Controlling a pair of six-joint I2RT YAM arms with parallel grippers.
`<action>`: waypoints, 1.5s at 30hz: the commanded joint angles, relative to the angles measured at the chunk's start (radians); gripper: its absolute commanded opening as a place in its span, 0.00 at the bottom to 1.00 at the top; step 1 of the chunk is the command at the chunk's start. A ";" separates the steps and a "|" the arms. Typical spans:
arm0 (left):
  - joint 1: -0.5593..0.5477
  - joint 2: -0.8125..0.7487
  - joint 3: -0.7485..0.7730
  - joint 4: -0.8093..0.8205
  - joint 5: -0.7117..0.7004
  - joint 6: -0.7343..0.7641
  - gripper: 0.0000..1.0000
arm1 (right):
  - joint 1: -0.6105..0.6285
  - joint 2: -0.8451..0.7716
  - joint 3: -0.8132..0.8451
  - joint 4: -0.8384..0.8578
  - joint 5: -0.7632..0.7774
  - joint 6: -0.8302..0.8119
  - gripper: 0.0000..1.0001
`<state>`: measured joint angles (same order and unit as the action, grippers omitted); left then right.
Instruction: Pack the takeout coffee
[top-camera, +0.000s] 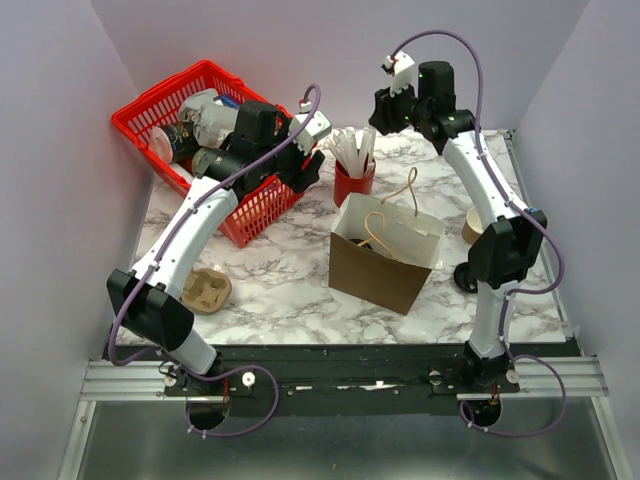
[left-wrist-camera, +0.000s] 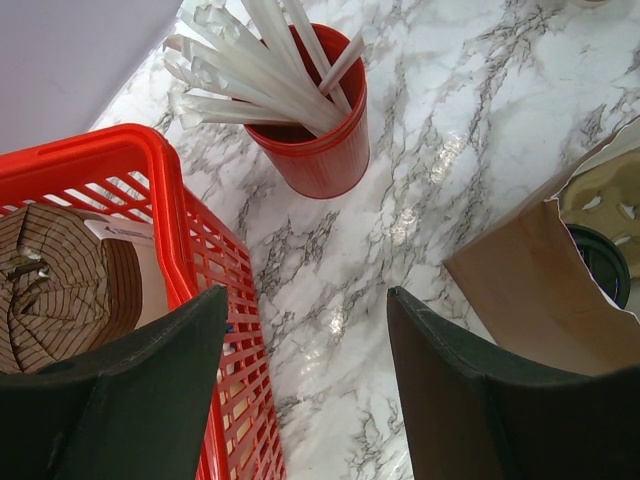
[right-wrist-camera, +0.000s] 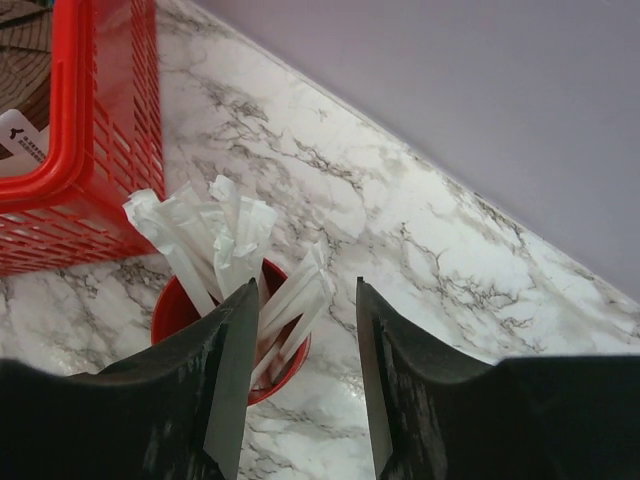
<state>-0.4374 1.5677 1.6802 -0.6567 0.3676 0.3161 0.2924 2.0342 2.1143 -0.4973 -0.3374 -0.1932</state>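
The takeout coffee (left-wrist-camera: 602, 262) shows only as a round black lid inside the open brown paper bag (left-wrist-camera: 520, 290), at the right edge of the left wrist view. The cup under the lid is hidden. From above, the bag (top-camera: 380, 268) stands mid-table and its inside hides the coffee. My left gripper (left-wrist-camera: 305, 292) hangs open and empty over bare marble between the red basket (left-wrist-camera: 150, 150) and the bag. It sits at the basket's right corner (top-camera: 302, 162). My right gripper (right-wrist-camera: 305, 282) is open and empty, high above the red straw cup (right-wrist-camera: 168, 315), at the back (top-camera: 387, 108).
The red straw cup (top-camera: 353, 184) with wrapped straws stands just behind the bag. The basket (top-camera: 180, 95) holds several items. A cardboard cup carrier (top-camera: 207, 290) lies front left. A lidless tan cup (top-camera: 471, 226) and a dark lid (top-camera: 463, 277) sit by the right arm.
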 joint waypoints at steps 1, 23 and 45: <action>0.008 -0.005 -0.001 0.000 0.016 -0.015 0.73 | -0.012 0.037 0.012 0.020 0.028 0.008 0.53; 0.009 -0.009 -0.002 -0.020 -0.009 0.000 0.74 | -0.013 0.103 0.024 0.008 0.017 0.012 0.01; 0.009 -0.012 0.010 0.008 -0.119 0.067 0.76 | -0.015 -0.414 -0.022 -0.018 -0.115 0.097 0.01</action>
<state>-0.4332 1.5696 1.6806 -0.6670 0.3267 0.3672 0.2855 1.6875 2.1193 -0.5087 -0.4210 -0.1513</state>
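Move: The right hand hovers open beside the straws; the upper end of the straw it goes for is about 2 cm ahead, level sideways and some 6 cm lower. The red cup stands about level fore-and-aft, 5 cm to the left, 20 cm below; the paper bag lies roughly 18 cm back, 2 cm right and 16 cm down. From the left hand, that straw end is some 17 cm ahead, 15 cm right and 7 cm below. Down about 6 cm and slightly forward, the right hand dips its open fingers around the upper end of a straw in the red cup, shuts on it, then draws it up fast, some 24 cm, pulling back about 12 cm towards the robot as it climbs. The fingertips tip upward roughly 25 degrees on the way, keeping their pinch. ##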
